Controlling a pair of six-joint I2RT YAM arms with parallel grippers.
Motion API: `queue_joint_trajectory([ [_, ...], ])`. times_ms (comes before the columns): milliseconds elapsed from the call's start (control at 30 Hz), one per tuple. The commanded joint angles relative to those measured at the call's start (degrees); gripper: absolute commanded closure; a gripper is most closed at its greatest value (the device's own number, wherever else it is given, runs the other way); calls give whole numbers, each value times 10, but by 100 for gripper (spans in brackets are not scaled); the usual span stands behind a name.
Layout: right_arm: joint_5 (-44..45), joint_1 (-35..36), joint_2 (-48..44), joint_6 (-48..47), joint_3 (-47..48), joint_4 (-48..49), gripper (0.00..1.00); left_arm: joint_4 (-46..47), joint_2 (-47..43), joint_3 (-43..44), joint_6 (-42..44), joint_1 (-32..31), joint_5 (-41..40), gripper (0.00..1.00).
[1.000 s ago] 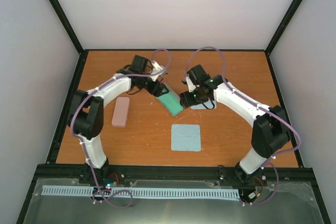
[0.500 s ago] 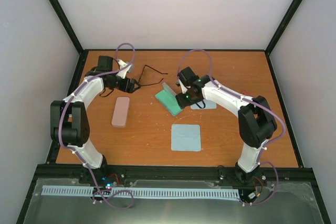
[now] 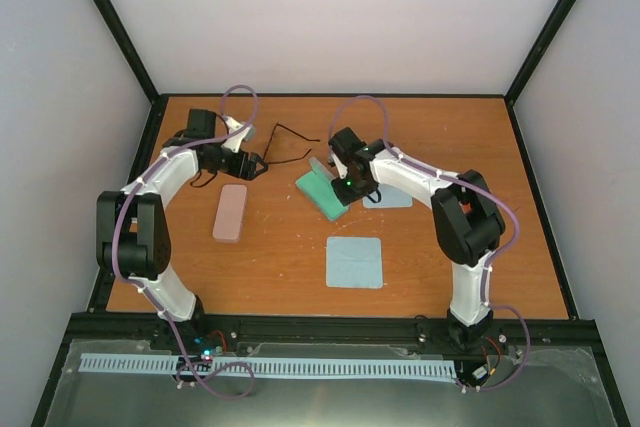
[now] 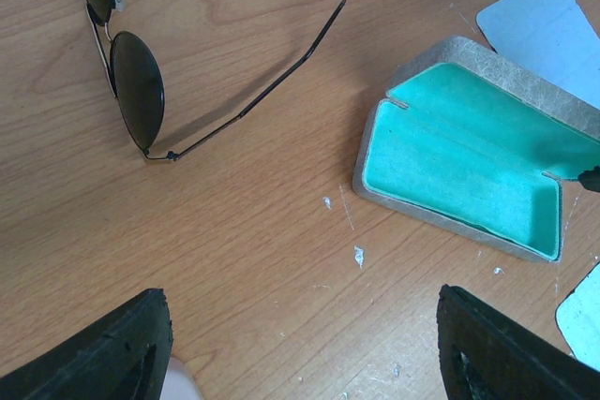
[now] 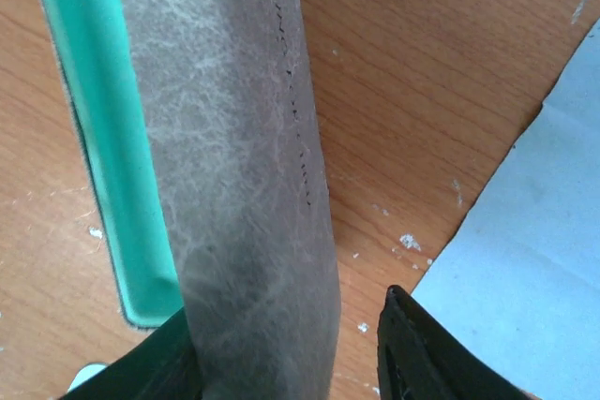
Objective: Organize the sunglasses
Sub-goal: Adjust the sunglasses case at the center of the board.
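Note:
The sunglasses (image 3: 290,143) (image 4: 131,81) lie unfolded on the table at the back, thin dark frame, arms spread. To their right a grey case (image 3: 322,191) (image 4: 469,166) with a teal lining lies open. My left gripper (image 3: 254,164) (image 4: 305,353) hovers open over bare wood, left of the sunglasses, holding nothing. My right gripper (image 3: 339,185) (image 5: 291,362) straddles the case's raised grey lid (image 5: 234,166). Its left finger is against the lid. A gap of wood shows between the lid and its right finger (image 5: 422,353).
A pink case (image 3: 230,212) lies closed at the left. One light-blue cloth (image 3: 355,262) lies in the middle front, another (image 3: 392,197) (image 5: 544,231) beside the grey case under my right arm. Black rails edge the table.
My left gripper has pulled back leftward from the grey case, leaving the sunglasses in plain view. My right gripper has come down onto the case's lid and its jaws have narrowed.

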Motion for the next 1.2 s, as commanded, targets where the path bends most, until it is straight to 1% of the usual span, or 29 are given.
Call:
queue_joint_trajectory([
  [0,12,5,21,-17,28,-19,61,9,-5,5,4,4,-2,23],
  [67,17,5,28,-20,35,-25,69,10,-4,4,4,5,-2,23],
  [267,22,5,41,-31,51,-36,85,16,-2,1,4,5,-5,23],
  [367,30,5,44,-37,63,-43,87,19,-4,0,4,5,-7,23],
  [433,38,5,42,-42,71,-46,89,21,-5,0,2,5,-8,23],
  [500,48,5,41,-49,85,-50,96,22,-6,1,0,5,-9,23],
  [600,71,5,27,-65,107,-48,97,24,-9,4,-4,5,-7,23],
  [667,100,5,6,-82,108,-27,97,23,-10,10,-7,8,3,23],
  [767,130,5,-36,-139,81,26,97,19,-12,19,-13,17,36,23],
  [900,167,14,-98,-246,-1,124,97,15,-8,35,-22,32,65,23],
  [1033,121,16,-155,-352,-84,198,97,12,-4,45,-22,40,71,23],
  [1167,80,16,-188,-442,-136,242,97,12,-3,43,-21,50,80,22],
])
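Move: The sunglasses case stands open, its middle about 5 cm left of the right hand, 2 cm ahead and 2 cm below; its near right end lies between the half-open fingers. From that hand, the sunglasses lie some 14 cm left, 13 cm ahead; the upper blue cloth is 11 cm right and 2 cm ahead, both about 5 cm lower. From the left hand the case is roughly 16 cm right, 4 cm back and 9 cm down. The case's upright lid side gets pinched at its near right end as the right fingers sink about 1 cm and close on it. Keeping that grip, the right hand lifts the case about 9 cm, swinging forward over the board and then partly back, while it tips its fingertips back towards the base and turns counter-clockwise some 25 degrees. The left hand, open and empty, rises a little late on. ##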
